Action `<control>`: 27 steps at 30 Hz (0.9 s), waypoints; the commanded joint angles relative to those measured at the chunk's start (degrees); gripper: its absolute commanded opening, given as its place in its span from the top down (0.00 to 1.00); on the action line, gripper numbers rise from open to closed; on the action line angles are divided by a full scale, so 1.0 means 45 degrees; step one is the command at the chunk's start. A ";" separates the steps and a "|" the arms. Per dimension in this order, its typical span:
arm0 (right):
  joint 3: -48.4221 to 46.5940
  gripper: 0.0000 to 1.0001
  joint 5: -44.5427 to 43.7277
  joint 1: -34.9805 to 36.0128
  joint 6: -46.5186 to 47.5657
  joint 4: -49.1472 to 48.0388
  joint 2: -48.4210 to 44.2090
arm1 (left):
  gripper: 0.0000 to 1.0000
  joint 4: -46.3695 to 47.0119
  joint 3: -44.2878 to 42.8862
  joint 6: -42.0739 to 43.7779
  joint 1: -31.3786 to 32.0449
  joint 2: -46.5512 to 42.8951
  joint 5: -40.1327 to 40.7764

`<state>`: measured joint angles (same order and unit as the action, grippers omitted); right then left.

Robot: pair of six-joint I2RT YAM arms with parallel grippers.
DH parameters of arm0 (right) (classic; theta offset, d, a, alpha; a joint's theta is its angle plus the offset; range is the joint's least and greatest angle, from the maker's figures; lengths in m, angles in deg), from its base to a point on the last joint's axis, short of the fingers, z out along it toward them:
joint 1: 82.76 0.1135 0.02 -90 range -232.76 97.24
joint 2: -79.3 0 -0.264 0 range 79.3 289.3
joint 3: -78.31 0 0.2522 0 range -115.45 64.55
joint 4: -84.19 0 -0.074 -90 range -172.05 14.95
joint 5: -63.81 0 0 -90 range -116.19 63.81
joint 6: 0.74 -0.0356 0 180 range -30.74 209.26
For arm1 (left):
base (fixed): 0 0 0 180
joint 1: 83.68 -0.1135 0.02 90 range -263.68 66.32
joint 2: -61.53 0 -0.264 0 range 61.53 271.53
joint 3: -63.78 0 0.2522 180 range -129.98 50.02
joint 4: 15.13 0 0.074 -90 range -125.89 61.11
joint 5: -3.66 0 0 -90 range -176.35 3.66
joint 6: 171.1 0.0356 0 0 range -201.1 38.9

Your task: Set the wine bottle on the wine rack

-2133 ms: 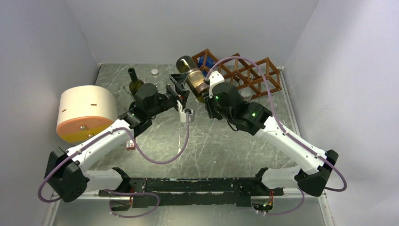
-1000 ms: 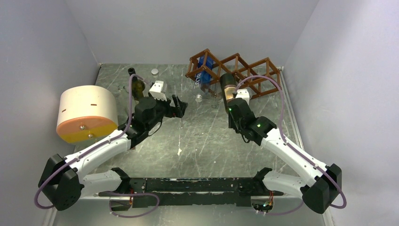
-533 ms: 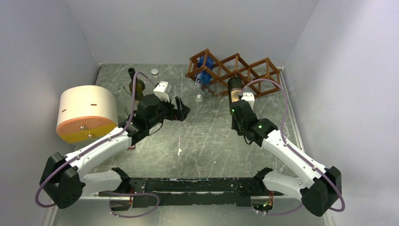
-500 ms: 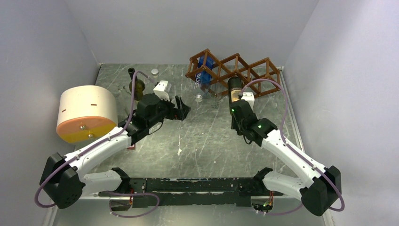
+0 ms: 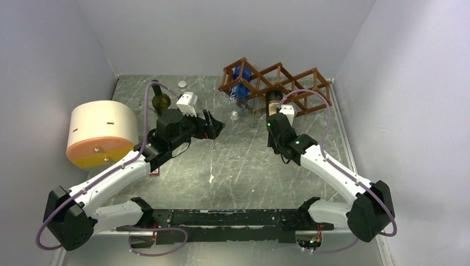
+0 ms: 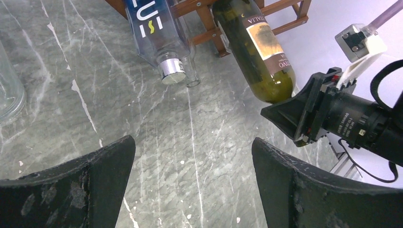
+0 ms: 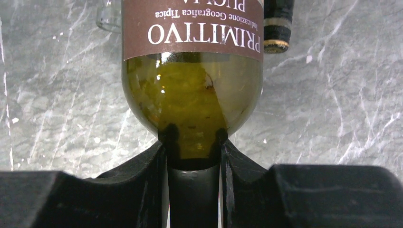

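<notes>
The wine bottle is green glass with a brown label. My right gripper is shut on its neck, just below the shoulder. The bottle's far end points into a lower opening of the reddish-brown lattice wine rack at the back right. In the left wrist view the bottle slants down from the rack to the right gripper. My left gripper hovers over the table's middle, open and empty, its fingers spread wide.
A blue-labelled clear bottle lies in the rack's left opening. A green bottle stands behind my left arm. A cream and orange drum sits at the left. A small cap and a clear glass are on the marble.
The right arm has lowered the bottle and shifted it right, to the rack's front. The left gripper has moved lower and turned, staying open.
</notes>
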<state>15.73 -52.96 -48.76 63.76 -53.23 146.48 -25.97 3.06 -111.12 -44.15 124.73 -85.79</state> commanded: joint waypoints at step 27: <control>-0.3016 1.00 0.0434 -0.2653 0.0516 -0.5461 0.3522 | 0.04 -0.1057 -0.1022 0.0005 0.0024 -0.0237 -0.0826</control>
<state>8.10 -47.10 -58.86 66.12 -66.24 161.32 -29.06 0.87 -112.17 -44.15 123.61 -87.78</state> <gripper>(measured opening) 0.374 0.960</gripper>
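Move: The right hand already holds the wine bottle by its neck, base forward. The rack's middle opening lies about 23 cm ahead of that hand, roughly 1 cm to its right and a few centimetres lower. The blue bottle in the rack is some 24 cm ahead and 14 cm left; the clear black-capped bottle is about 18 cm ahead, 7 cm right and lower. From the left hand, the opening is around 22 cm ahead, 25 cm right and well below. Push the right gripper straight forward about 8.5 cm, nearly level and gathering speed, sliding the wine bottle base-first into the rack's middle opening between the blue bottle and the clear black-capped one. Keep the fingers closed on the neck and let the wrist roll only slightly, around 5 degrees, left side rising. ##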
